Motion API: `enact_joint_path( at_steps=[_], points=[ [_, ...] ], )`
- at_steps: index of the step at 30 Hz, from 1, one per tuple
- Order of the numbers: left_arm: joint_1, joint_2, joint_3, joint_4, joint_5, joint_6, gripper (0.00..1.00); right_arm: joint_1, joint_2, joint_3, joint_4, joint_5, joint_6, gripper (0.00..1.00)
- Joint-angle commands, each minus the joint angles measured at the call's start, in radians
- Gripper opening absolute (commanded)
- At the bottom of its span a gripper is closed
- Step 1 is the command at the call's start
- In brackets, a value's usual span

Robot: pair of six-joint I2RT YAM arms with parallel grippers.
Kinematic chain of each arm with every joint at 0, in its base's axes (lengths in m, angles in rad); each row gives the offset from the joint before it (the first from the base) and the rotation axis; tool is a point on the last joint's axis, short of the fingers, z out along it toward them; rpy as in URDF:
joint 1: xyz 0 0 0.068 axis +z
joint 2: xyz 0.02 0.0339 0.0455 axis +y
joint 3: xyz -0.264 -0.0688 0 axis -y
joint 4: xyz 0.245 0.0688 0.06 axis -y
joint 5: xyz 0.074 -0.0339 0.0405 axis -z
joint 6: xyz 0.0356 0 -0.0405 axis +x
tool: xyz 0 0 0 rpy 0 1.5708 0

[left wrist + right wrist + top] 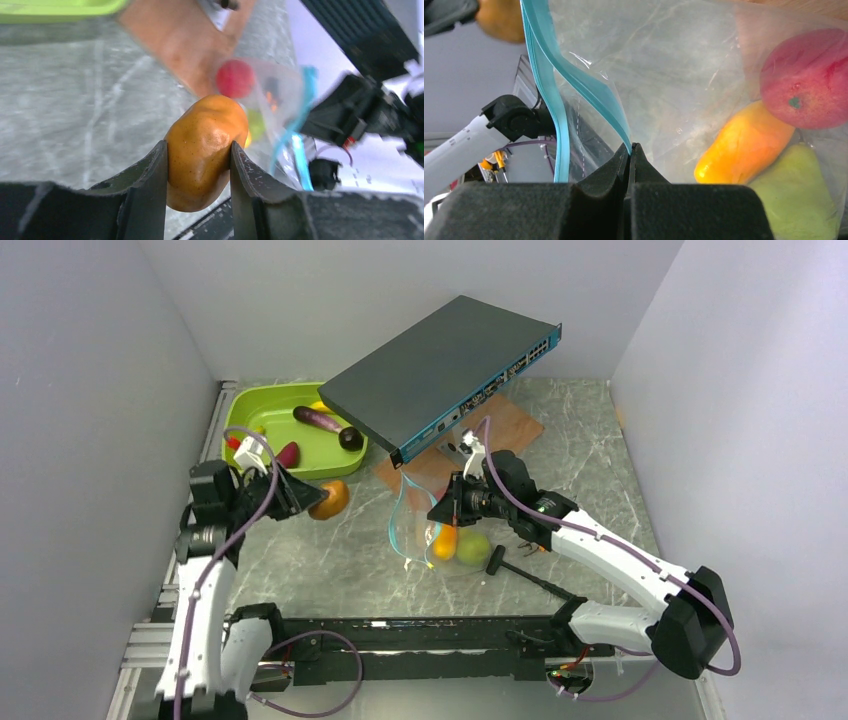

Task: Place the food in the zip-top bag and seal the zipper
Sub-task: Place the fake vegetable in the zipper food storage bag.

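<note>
My left gripper [312,499] [199,150] is shut on a glossy orange-brown piece of food [330,499] [207,145] and holds it above the table, left of the zip-top bag [418,525] [280,85]. The clear bag [664,75] stands open. My right gripper [442,512] [629,148] is shut on its mouth edge, pinching the teal zipper [553,115] [300,117]. Inside the bag lie a red apple [806,80] [235,79], an orange-yellow piece [744,145] [445,540] and a green one [796,200] [472,548].
A lime-green tray [250,410] at the back left holds a purple eggplant [317,419] and dark pieces [350,438]. A dark flat network box [440,375] leans over a wooden board [515,425] behind the bag. A black tool [530,575] lies near the right arm.
</note>
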Motion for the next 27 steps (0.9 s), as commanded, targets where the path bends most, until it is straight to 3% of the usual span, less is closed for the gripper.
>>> enact_joint_path(
  at_steps=[1,7,13,18,20,27],
  points=[
    [-0.154,-0.186,-0.044,0.153,0.006,-0.209,0.0,0.0,0.015,-0.007,0.056,-0.049,0.038,0.0],
    [-0.489,-0.333,-0.132,0.319,-0.164,-0.45,0.0,0.004,0.007,-0.007,0.07,-0.069,0.066,0.0],
    [-0.796,-0.251,-0.149,0.47,-0.41,-0.506,0.0,0.023,-0.029,0.026,0.031,-0.062,0.074,0.0],
    [-1.017,-0.162,-0.064,0.329,-0.76,-0.467,0.0,0.044,-0.08,0.05,-0.014,-0.033,0.078,0.0],
    [-1.065,-0.15,-0.072,0.331,-0.855,-0.489,0.0,0.042,-0.101,0.051,-0.022,-0.027,0.082,0.0],
    [-1.102,-0.172,-0.128,0.311,-0.977,-0.565,0.0,0.044,-0.149,0.054,-0.045,-0.038,0.091,0.0]
  ],
)
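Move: The left hand already holds the orange-brown fake vegetable; the open mouth of the zipper food storage bag is about 19 cm to its right, 3 cm back and 6 cm lower. Inside the bag the orange mango lies some 26 cm right, level fore and aft, and 18 cm below; the green bowl is about 25 cm ahead, 12 cm left and 18 cm below. For the right hand, the mouth is 5 cm left, 1 cm ahead and 6 cm lower. Still pinching the fake vegetable, the left hand swings right some 16 cm and back about 10 cm towards the bag's mouth, arching up first and then sinking; its wrist turns clockwise about 20 degrees and partly back. The right fingers keep their pinch on the zipper rim, drawing it back and then raising it about 4 cm. ##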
